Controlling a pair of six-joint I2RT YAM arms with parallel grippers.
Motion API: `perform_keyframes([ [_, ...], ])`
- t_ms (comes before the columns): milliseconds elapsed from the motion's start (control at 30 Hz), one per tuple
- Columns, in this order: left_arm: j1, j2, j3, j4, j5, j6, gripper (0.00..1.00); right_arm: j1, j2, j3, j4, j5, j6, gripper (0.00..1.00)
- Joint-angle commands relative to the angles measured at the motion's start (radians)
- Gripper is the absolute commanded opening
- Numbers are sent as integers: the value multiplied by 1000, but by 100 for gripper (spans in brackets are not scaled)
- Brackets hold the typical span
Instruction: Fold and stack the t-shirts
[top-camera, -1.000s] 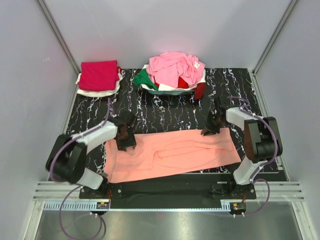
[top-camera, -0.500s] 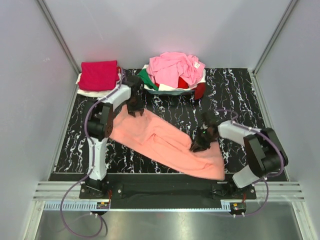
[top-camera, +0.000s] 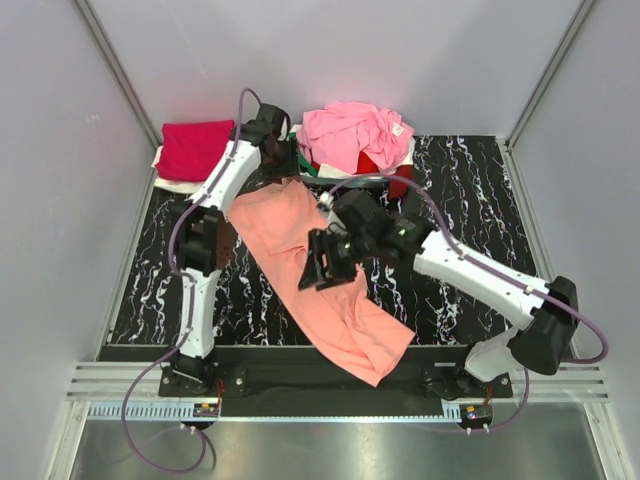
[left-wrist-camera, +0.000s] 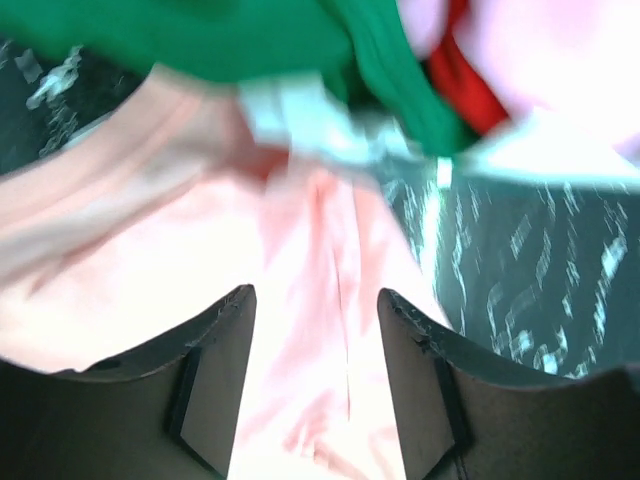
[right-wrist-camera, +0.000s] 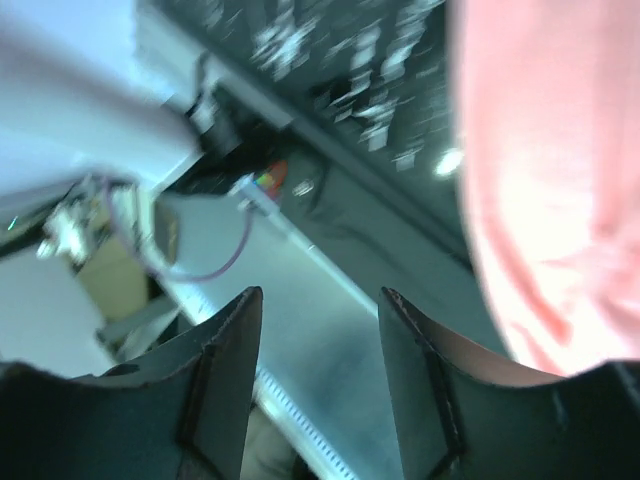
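Note:
The salmon-orange t-shirt (top-camera: 325, 275) lies folded long, slanting from the back left of the mat to the front edge. My left gripper (top-camera: 283, 170) hovers at its far end beside the pile, jaws apart. In the left wrist view the salmon cloth (left-wrist-camera: 320, 380) shows between the open fingers of the left gripper (left-wrist-camera: 315, 295). My right gripper (top-camera: 322, 268) hangs over the shirt's middle. In the right wrist view the right gripper (right-wrist-camera: 320, 295) is open on nothing, with the salmon shirt (right-wrist-camera: 550, 200) off to its right.
A loose pile of pink (top-camera: 350, 135), green (top-camera: 303, 165) and red (top-camera: 388, 172) shirts sits at the back centre. A folded crimson shirt (top-camera: 195, 150) rests on a white one (top-camera: 180, 184) at the back left. The black marbled mat (top-camera: 460, 200) covers the table.
The shirt went from lying flat across the front to slanting back-left. The left gripper carried its end to the pile. The right gripper swung to the centre, and both jaws opened wider.

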Motion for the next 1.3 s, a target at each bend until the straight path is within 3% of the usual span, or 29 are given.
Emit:
perform_keyframes([
  [0, 6, -262, -216, 2, 10, 35, 57, -108, 34, 18, -250, 192, -121, 57],
  [67, 5, -403, -390, 78, 27, 6, 57, -154, 40, -5, -277, 299, -153, 56],
  [100, 3, -448, -555, 112, 51, -5, 57, -168, 42, -40, -274, 321, -164, 56],
  [200, -3, -551, -775, 236, 65, -34, 57, -196, 69, -77, -251, 353, -187, 56],
  [467, -17, -396, -836, 402, 172, -157, 54, -196, 109, -109, -224, 349, -189, 56],
  [633, -14, -216, -712, 296, 76, -137, 53, -196, 106, -94, -240, 360, -192, 57],
  [800, 44, -36, -462, 119, -67, -15, 52, -203, 108, -72, -254, 372, -209, 57],
  [900, 83, 59, -319, 48, -53, 65, 53, -214, 112, -62, -244, 355, -219, 57],
  [1133, 124, 326, 273, -234, -81, 131, 56, -222, 155, 0, -242, 294, -258, 57],
  [1200, 156, 272, 246, -193, -65, 128, 57, -220, 152, -8, -233, 289, -268, 58],
  [1267, 169, 190, 77, -150, -62, 114, 57, -227, 143, -31, -221, 303, -273, 58],
])
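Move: The peach t-shirt's far end lies some 11 cm below the left hand, about 4 cm to its left. From that hand, the green cloth is about 8 cm ahead and 6 cm right, the pink clothes pile 12 cm ahead and 22 cm right, and the red folded stack 9 cm ahead and 27 cm left. From the right hand, the t-shirt's near end lies about 7 cm back, 13 cm right and 22 cm below. Draw the left gripper back about 13 cm over the t-shirt, rising briefly and then sinking almost to the table, then sweep it low and level some 14 cm forward and a little left, pushing along the far end beside the green cloth. Bring the right hand right, down and somewhat forward, tilting its fingers some 30 degrees to point down, and hold above the near half. Keep both grippers open. ##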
